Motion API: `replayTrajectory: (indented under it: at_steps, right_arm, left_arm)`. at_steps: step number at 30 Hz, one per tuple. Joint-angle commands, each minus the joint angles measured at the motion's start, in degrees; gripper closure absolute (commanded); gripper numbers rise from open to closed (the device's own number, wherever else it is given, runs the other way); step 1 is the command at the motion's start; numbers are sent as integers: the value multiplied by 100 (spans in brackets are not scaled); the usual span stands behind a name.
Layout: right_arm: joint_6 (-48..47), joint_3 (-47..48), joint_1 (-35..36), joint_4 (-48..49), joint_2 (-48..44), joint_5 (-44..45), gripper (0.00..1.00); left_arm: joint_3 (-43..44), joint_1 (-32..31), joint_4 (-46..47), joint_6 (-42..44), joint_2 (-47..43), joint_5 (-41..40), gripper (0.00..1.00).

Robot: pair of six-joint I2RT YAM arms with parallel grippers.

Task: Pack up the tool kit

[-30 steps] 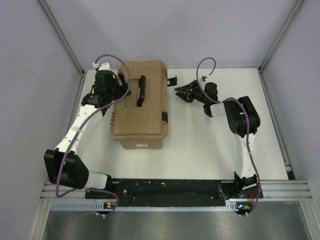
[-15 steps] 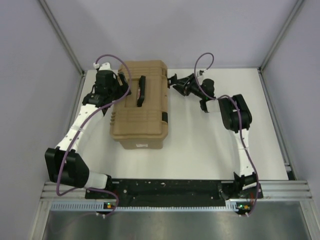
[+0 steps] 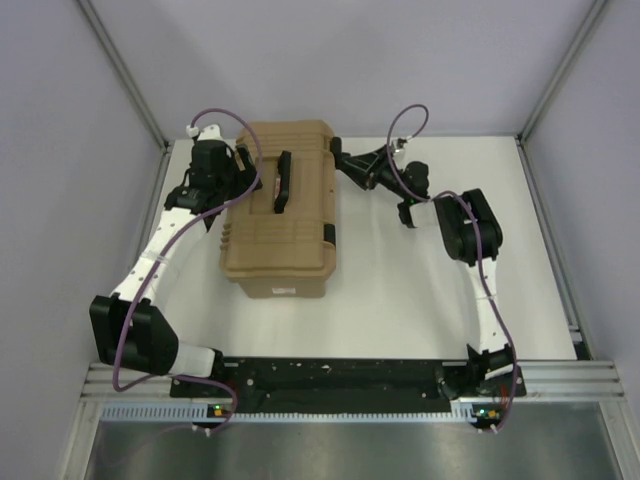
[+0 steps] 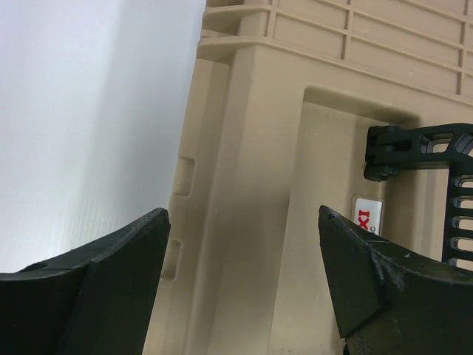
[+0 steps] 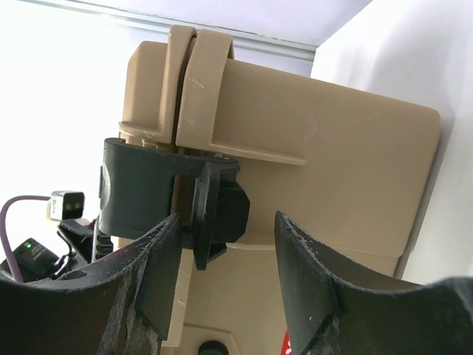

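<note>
The tan ribbed toolbox of the tool kit lies shut on the white table, its black handle flat on the lid. My left gripper is open at the box's left rear. In the left wrist view its fingers straddle the tan lid, with the handle to their right. My right gripper is open at the box's right rear corner. In the right wrist view the black latch sticks out between the right gripper's fingers, close to the left one, and nothing is gripped. No loose tools show.
A second black latch sits on the box's right side nearer the front. Bare white table spreads to the right of the box and in front of it. Grey enclosure walls stand close on the left, back and right.
My right arm has risen a little and turned slightly by the toolbox's right rear latch, and its jaws have widened a little. The left arm and the toolbox have stayed put.
</note>
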Motion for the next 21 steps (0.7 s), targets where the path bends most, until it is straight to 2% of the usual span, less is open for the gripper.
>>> replayTrajectory:
  at_steps: [1,5,11,14,16,21]
  right_arm:
    - [-539,-13,142,-264,-639,-132,47]
    - [-1234,145,186,-1284,-921,-97,39]
    - [-1420,426,212,-1646,-921,-132,34]
    - [-1683,567,247,-2119,-956,-167,33]
    - [-2034,568,265,-2558,-1070,-89,31]
    - [-3167,664,318,-4367,-1448,403,23]
  left_arm:
    - [55,39,199,8,0,100,15]
    - [64,39,199,26,-18,117,15]
    - [55,39,191,34,-9,126,15]
    - [46,39,191,35,-9,126,15]
    - [38,39,191,52,-9,135,15]
    - [29,48,191,105,-18,232,15]
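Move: The far latch on the tool box's right side, already folded over, lies right at the right hand's fingertips, about 3 cm ahead, 3 cm left and 1 cm above. The near latch is on the same side, some 14 cm back and 4 cm left of that hand; the carry handle on the lid is roughly 13 cm left, 3 cm back and 3 cm higher. From the idle left hand, the far latch lies about 18 cm right, 5 cm ahead and 6 cm below. The far latch keeps the right hand's upper finger at its outer face while the hand edges only about 1 cm forward. Meanwhile the wrist tips the fingers down some 15 degrees towards level, and they spread from half open to about three-quarters open in front of the latch. ##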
